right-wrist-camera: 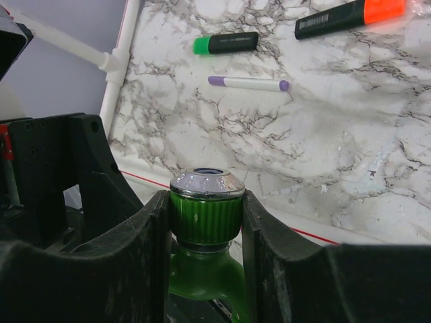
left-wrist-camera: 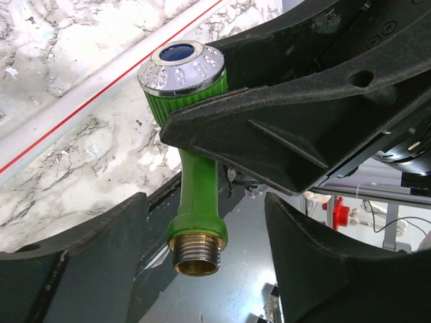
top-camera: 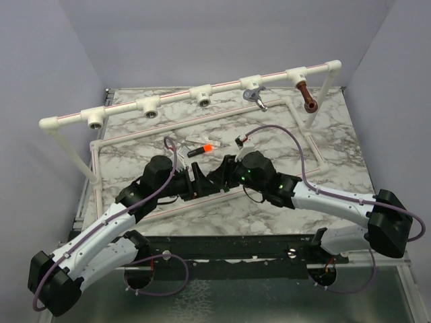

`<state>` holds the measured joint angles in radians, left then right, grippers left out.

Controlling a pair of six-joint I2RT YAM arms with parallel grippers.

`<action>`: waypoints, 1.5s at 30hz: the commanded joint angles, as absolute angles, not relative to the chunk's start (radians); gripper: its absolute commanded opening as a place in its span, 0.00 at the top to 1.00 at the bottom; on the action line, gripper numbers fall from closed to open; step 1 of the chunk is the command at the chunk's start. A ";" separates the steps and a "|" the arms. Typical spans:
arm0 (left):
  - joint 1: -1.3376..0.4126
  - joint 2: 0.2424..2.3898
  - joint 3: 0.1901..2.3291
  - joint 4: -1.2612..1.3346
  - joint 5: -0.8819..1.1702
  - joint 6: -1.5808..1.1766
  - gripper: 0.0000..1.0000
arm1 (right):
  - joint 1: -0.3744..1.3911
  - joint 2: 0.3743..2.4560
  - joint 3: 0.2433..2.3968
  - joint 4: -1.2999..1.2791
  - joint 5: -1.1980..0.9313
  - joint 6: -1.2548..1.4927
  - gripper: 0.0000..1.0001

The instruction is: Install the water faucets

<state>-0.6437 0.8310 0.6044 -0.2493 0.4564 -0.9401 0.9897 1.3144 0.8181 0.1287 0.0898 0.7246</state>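
Observation:
A bright green water faucet (right-wrist-camera: 205, 214) with a chrome-topped knob hangs above the marble table, and my right gripper (right-wrist-camera: 205, 222) is shut on that ribbed knob. In the left wrist view the same green faucet (left-wrist-camera: 196, 195) points its brass thread (left-wrist-camera: 196, 252) down between the fingers of my left gripper (left-wrist-camera: 202, 222). Those fingers (left-wrist-camera: 81, 256) stand apart from it on both sides, so the gripper is open. Both grippers meet at mid-table (top-camera: 212, 178). A chrome faucet (top-camera: 254, 96) and a copper-brown faucet (top-camera: 307, 96) sit in the white pipe rail.
The raised white pipe rail (top-camera: 121, 113) with open tee fittings (top-camera: 149, 107) spans the back. A low pipe frame (top-camera: 95, 161) lies on the marble. An orange-capped marker (right-wrist-camera: 350, 17), a green-capped marker (right-wrist-camera: 225, 44) and a purple-tipped pen (right-wrist-camera: 248, 83) lie beyond the grippers.

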 commanded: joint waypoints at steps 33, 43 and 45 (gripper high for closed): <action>-0.646 0.798 0.582 -0.140 0.515 -0.949 1.00 | 1.026 1.163 0.826 0.012 0.217 0.715 0.22; -0.647 0.803 0.602 -0.062 0.607 -0.874 1.00 | 1.025 0.975 0.794 -0.092 0.097 0.606 0.15; -0.646 0.804 0.600 -0.032 0.641 -0.866 1.00 | 1.025 0.930 0.786 -0.107 0.077 0.583 0.14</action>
<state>-0.6437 0.8154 0.5758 -0.1314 0.5449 -0.9096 1.0199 1.0031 0.8101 -0.0456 0.1444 0.6529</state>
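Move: The right hand already holds the green faucet by its neck, just under the knob; the body's middle lies about 1 cm left of that hand and 2 cm below it. From the left hand, the body's middle is some 2 cm ahead, 3 cm to the right and 1 cm higher, with the threaded end between the still-open fingers. On the table, about 18 cm below the left hand, the orange marker lies 18 cm ahead and 4 cm left, the purple marker 9 cm ahead and 15 cm left. Staying in place, the left hand closes its fingers about halfway and pinches the green faucet by the collar behind its thread, while the right hand holds the neck still for it. Only once that grip has settled does the right hand open wide, let go of the neck and back off about 9 cm, mostly up, then to the right and a little back, while the left keeps its hold and drifts up about 1.5 cm with a slight wrist turn. ##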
